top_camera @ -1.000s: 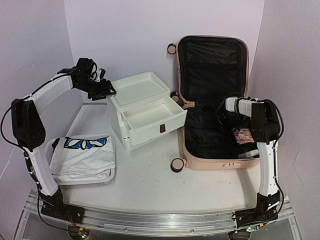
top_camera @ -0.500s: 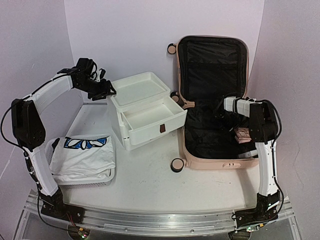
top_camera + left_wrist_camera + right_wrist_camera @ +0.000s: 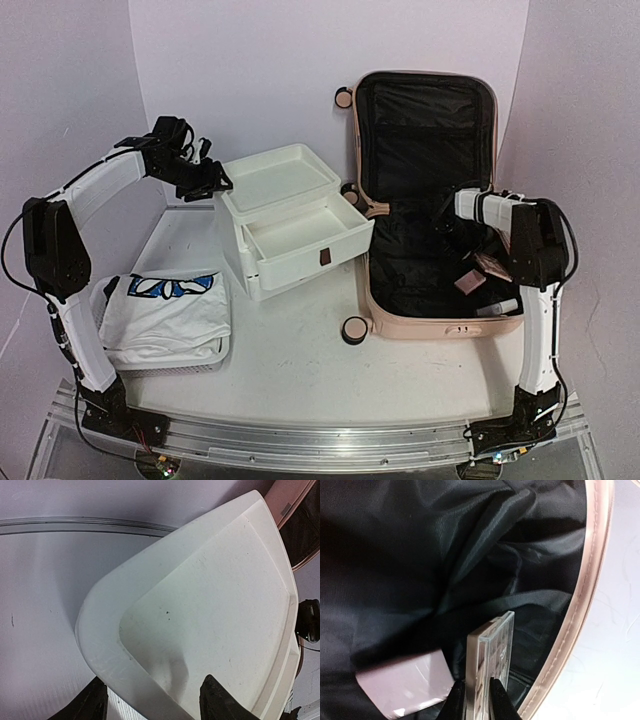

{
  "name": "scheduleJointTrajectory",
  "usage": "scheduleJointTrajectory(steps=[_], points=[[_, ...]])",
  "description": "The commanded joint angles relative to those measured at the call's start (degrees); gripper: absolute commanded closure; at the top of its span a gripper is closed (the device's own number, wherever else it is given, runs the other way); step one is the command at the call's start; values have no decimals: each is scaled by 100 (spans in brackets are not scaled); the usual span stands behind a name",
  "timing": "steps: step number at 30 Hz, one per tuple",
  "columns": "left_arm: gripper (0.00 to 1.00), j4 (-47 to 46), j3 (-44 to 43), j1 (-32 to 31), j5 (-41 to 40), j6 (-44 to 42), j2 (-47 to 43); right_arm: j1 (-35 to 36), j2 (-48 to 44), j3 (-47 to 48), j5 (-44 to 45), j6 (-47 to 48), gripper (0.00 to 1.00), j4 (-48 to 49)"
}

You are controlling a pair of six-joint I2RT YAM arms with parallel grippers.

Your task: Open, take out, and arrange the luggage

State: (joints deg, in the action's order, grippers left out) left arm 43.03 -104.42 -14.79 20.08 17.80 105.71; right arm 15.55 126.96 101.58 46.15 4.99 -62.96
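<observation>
The pale pink luggage lies open at the right, its lid propped against the back wall and the black lining showing. My right gripper reaches into the lower half, near the right rim. It is shut on a flat palette with a clear lid, which stands on edge between the fingers. A pink flat item lies on the lining just beside it. My left gripper hangs open above the near corner of the white drawer unit's top tray, holding nothing.
The white drawer unit stands mid-table with its drawer pulled out toward the luggage. A mesh basket holding a folded white shirt with blue print sits front left. A white tube lies in the luggage by its front wall.
My right gripper has closed on the palette and tipped it up off the lining, uncovering the pink flat item. The left arm has not moved.
</observation>
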Motion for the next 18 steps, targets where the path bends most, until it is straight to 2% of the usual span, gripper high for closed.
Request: scheduleJointTrajectory(steps=[1,5,9,12,16,18], points=[[37,241,132,-42,287,-145,-68,39,-1162,-333,-255,254,100,15],[37,241,127,-48,327,-139,-53,44,-1866,-661,-479,474,100,30],[37,232,128,-44,342,-137,-50,42,-2450,-944,-1202,651,100,67],[37,228,140,-44,335,-137,-58,44,-3041,-1220,-2402,759,100,356],[37,232,133,-50,358,-128,-43,90,-3965,-1761,-4929,1382,100,1268],[38,224,137,-57,391,-120,-25,202,-4351,-1986,-5859,1814,100,1731]])
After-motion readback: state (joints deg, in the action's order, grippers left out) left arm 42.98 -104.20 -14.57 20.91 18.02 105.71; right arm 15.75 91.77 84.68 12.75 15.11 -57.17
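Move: The makeup palette is already pinched in the right hand. The open drawer, where it seems bound, lies about 41 cm to that hand's left, nearly level with it in reach and roughly 10 cm higher. The small pink box is about 6 cm left and 3 cm back, the white tube 9 cm straight back, both some 5 cm below. From the left hand, the drawer lies about 18 cm right, 4 cm back and 8 cm lower. The makeup palette, still pinched upright in the nearly shut right fingers, is carried about 11 cm up from the suitcase floor and some 7 cm back. Late on, the hand also swings 7 cm left towards the open drawer, while the wrist rolls roughly 35 degrees so the fingers, slanting to the right before, come to point nearly straight down. ##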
